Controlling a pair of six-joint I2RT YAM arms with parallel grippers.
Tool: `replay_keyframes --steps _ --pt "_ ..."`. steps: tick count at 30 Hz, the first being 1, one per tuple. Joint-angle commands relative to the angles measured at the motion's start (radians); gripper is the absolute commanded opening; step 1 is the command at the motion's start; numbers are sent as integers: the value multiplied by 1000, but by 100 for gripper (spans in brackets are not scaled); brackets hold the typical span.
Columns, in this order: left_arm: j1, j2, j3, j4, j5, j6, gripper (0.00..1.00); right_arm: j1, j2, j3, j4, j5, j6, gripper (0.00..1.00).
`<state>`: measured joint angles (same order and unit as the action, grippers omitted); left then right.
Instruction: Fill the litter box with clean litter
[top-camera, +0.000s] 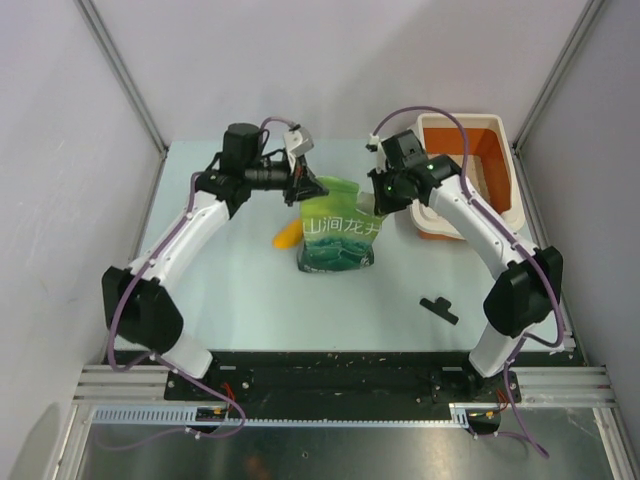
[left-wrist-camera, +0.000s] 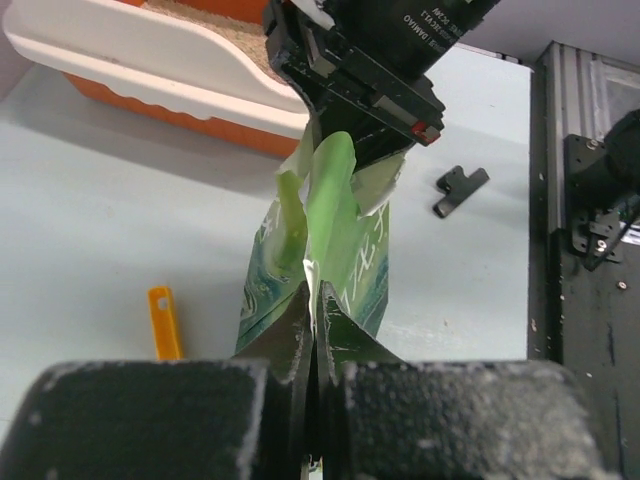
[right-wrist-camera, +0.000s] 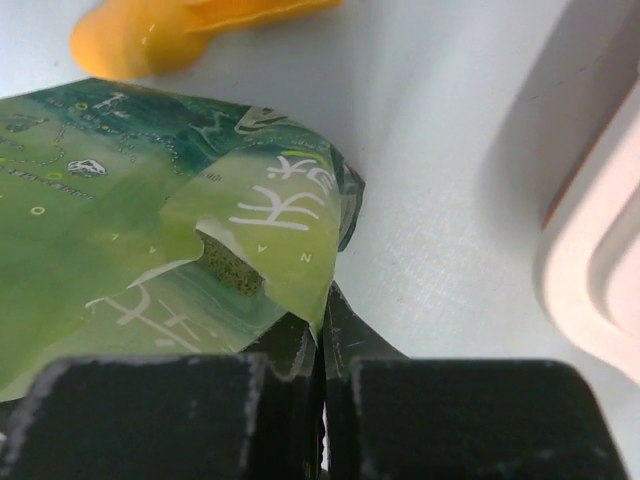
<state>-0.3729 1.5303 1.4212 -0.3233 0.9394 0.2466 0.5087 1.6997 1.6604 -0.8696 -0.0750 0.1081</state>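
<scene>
The litter box, orange with a wide white rim, stands at the back right of the table. Some pale clean litter lies inside it. A green printed bag stands upright in the middle, held between both arms. My left gripper is shut on the bag's top edge on its left side. My right gripper is shut on the opposite top corner of the bag, right beside the litter box rim. The top of the bag is pulled a little open between the two grips.
A yellow-orange scoop lies on the table just left of the bag, partly behind it. A small black clip lies near the right arm's base. Grey walls and metal posts enclose the table.
</scene>
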Motion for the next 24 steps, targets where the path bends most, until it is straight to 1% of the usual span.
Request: replay_keyframes --steps 1,2,5,10,11,12,13,14,17,18,20,21,22,23,24 --pt "3 46 212 130 29 46 0 -82 31 146 20 37 -16 0" --pt "3 72 258 133 32 43 0 -96 46 162 20 41 -18 0" --pt "3 108 321 139 35 37 0 -133 61 203 27 40 -28 0" --pt "2 154 323 150 44 23 0 -154 87 191 49 35 -41 0" --pt "2 159 317 150 53 19 0 -156 86 187 53 24 -41 2" --pt "2 162 305 151 58 17 0 -154 89 182 57 20 -41 10" --pt "0 166 297 151 59 8 5 -153 90 179 63 17 -39 15" --pt "-3 168 289 155 59 6 8 -145 90 173 69 15 -41 23" --pt "-15 169 262 158 53 6 15 -125 95 179 80 32 -68 31" --pt "-18 168 252 158 52 2 19 -119 97 182 80 35 -77 31" --pt "-29 160 243 161 42 2 35 -116 98 187 81 44 -77 32" --pt "-29 156 237 161 29 -6 45 -118 100 191 81 55 -76 33" --pt "-31 151 236 162 -12 -24 75 -118 98 194 84 64 -65 34" --pt "-31 140 234 161 -28 -35 86 -119 98 197 86 72 -65 37" --pt "-31 133 228 161 -43 -43 93 -127 98 211 87 73 -64 38"
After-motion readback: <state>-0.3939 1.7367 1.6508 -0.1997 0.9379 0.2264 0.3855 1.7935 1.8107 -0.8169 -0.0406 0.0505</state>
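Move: The litter bag stands between the hands: its middle is about 5 cm to the right of the left hand and 15 cm below it, and from the right hand some 10 cm left, 1 cm back and 7 cm lower. Each hand already pinches a side of its open top. The litter box lies 20 cm ahead of the right hand, 28 cm to its right and 13 cm lower; the yellow scoop, 10 cm ahead, 21 cm left and 19 cm down. The litter bag, still pinched at both sides of its mouth, is carried forward and somewhat right by the two hands together, in a quick pull of about 7 cm towards the litter box that also rises 2 cm or so. As they ease to a stop the fingers open, the left ones wide and letting go of the film, the right ones only about a third, with film still between them. ##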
